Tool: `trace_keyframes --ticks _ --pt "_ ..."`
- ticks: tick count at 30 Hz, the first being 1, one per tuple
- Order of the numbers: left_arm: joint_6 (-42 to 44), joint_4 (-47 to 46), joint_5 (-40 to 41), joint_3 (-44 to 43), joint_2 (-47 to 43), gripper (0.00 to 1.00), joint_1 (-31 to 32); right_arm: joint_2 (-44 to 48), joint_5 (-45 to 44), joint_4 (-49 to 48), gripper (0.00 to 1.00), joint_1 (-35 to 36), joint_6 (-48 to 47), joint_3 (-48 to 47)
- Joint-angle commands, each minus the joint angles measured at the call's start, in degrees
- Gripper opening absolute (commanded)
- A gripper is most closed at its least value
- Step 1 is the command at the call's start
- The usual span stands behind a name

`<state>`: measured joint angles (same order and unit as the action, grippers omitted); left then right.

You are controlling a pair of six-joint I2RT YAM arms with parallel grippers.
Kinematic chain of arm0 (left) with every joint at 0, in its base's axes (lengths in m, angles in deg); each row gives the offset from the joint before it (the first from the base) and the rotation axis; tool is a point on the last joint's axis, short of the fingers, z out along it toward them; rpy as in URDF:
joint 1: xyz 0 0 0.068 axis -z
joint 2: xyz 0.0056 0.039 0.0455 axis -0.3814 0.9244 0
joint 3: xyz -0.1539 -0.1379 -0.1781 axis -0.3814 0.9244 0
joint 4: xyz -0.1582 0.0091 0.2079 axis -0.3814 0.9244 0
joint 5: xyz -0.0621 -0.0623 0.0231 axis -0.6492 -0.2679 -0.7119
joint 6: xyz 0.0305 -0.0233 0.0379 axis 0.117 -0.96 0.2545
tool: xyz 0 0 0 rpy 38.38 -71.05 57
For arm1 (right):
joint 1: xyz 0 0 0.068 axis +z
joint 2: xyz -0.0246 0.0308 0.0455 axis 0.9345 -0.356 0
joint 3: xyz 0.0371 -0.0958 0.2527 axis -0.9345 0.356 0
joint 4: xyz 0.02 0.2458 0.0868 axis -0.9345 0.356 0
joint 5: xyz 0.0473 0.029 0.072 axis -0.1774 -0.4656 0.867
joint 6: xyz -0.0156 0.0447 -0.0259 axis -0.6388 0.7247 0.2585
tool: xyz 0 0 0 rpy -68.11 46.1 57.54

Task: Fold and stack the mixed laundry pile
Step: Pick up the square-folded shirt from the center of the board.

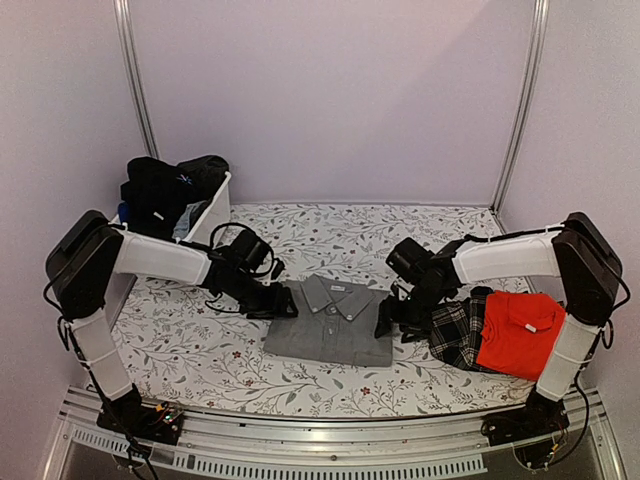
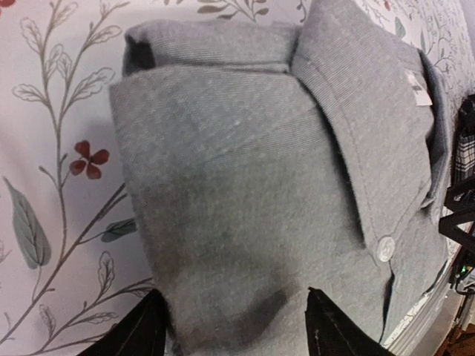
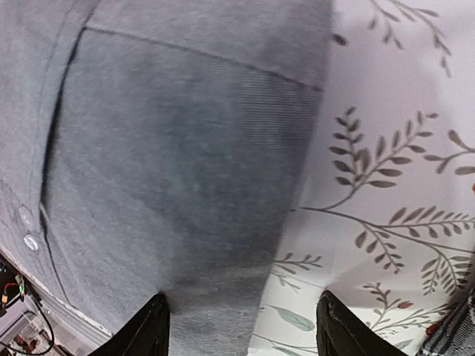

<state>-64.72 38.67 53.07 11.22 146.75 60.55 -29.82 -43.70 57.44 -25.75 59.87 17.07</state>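
A grey collared shirt (image 1: 330,322) lies folded into a rectangle at the middle of the table, collar toward the back. My left gripper (image 1: 284,301) is at its left edge. In the left wrist view the gripper (image 2: 237,330) stands open, one black fingertip over the grey shirt (image 2: 245,185) and the other over the tablecloth. My right gripper (image 1: 386,320) is at the shirt's right edge, open (image 3: 241,332), one finger over the grey shirt (image 3: 171,163) and the other over bare tablecloth. A folded red shirt (image 1: 520,335) rests on black-and-white plaid cloth (image 1: 458,330) at the right.
A white plastic tub (image 1: 212,215) at the back left holds black garments (image 1: 165,185) and some blue cloth. The table has a floral cloth (image 1: 200,350). Metal frame posts stand at the back corners, and a rail runs along the near edge.
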Motion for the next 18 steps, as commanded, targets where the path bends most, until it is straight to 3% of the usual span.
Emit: trace_keyframes --ticks 1,4,11,18 --pt "-1.1 7.0 5.0 1.7 0.2 0.65 0.6 0.0 -4.4 1.7 0.67 0.1 4.0 1.7" --pt "-1.1 6.0 3.4 1.8 1.0 0.64 0.5 -3.5 -2.7 -1.7 0.65 0.7 4.2 0.0" --pt "-1.9 2.5 -1.0 3.1 3.1 0.47 1.4 -14.5 0.0 -3.4 0.47 3.4 2.9 -6.3" --pt "-2.0 -0.9 -5.3 3.2 4.2 0.03 3.1 -13.1 -4.4 0.2 0.01 3.7 2.9 -7.3"
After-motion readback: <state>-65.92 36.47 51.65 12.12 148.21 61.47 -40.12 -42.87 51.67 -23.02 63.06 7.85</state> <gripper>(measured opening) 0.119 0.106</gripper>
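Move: The square-folded grey shirt lies between the open hands, just below both, each pair of fingers astride a side edge. Its middle is about 10 cm right and 3 cm back of the left hand; from the right hand, some 11 cm left and 1 cm ahead. The plaid cloth sits roughly 16 cm right of the right hand, level with it, and the laundry basket about 24 cm left and 15 cm ahead of the left hand. The grey shirt is pinched from both sides: the right hand first eases a centimetre outward, then sweeps about 6 cm left and 3 cm forward into its right side, sinking slightly as its fingers close on cloth. The left hand barely shifts, drifting about 1 cm down, back and right late on, while its fingers shut on the left edge. ##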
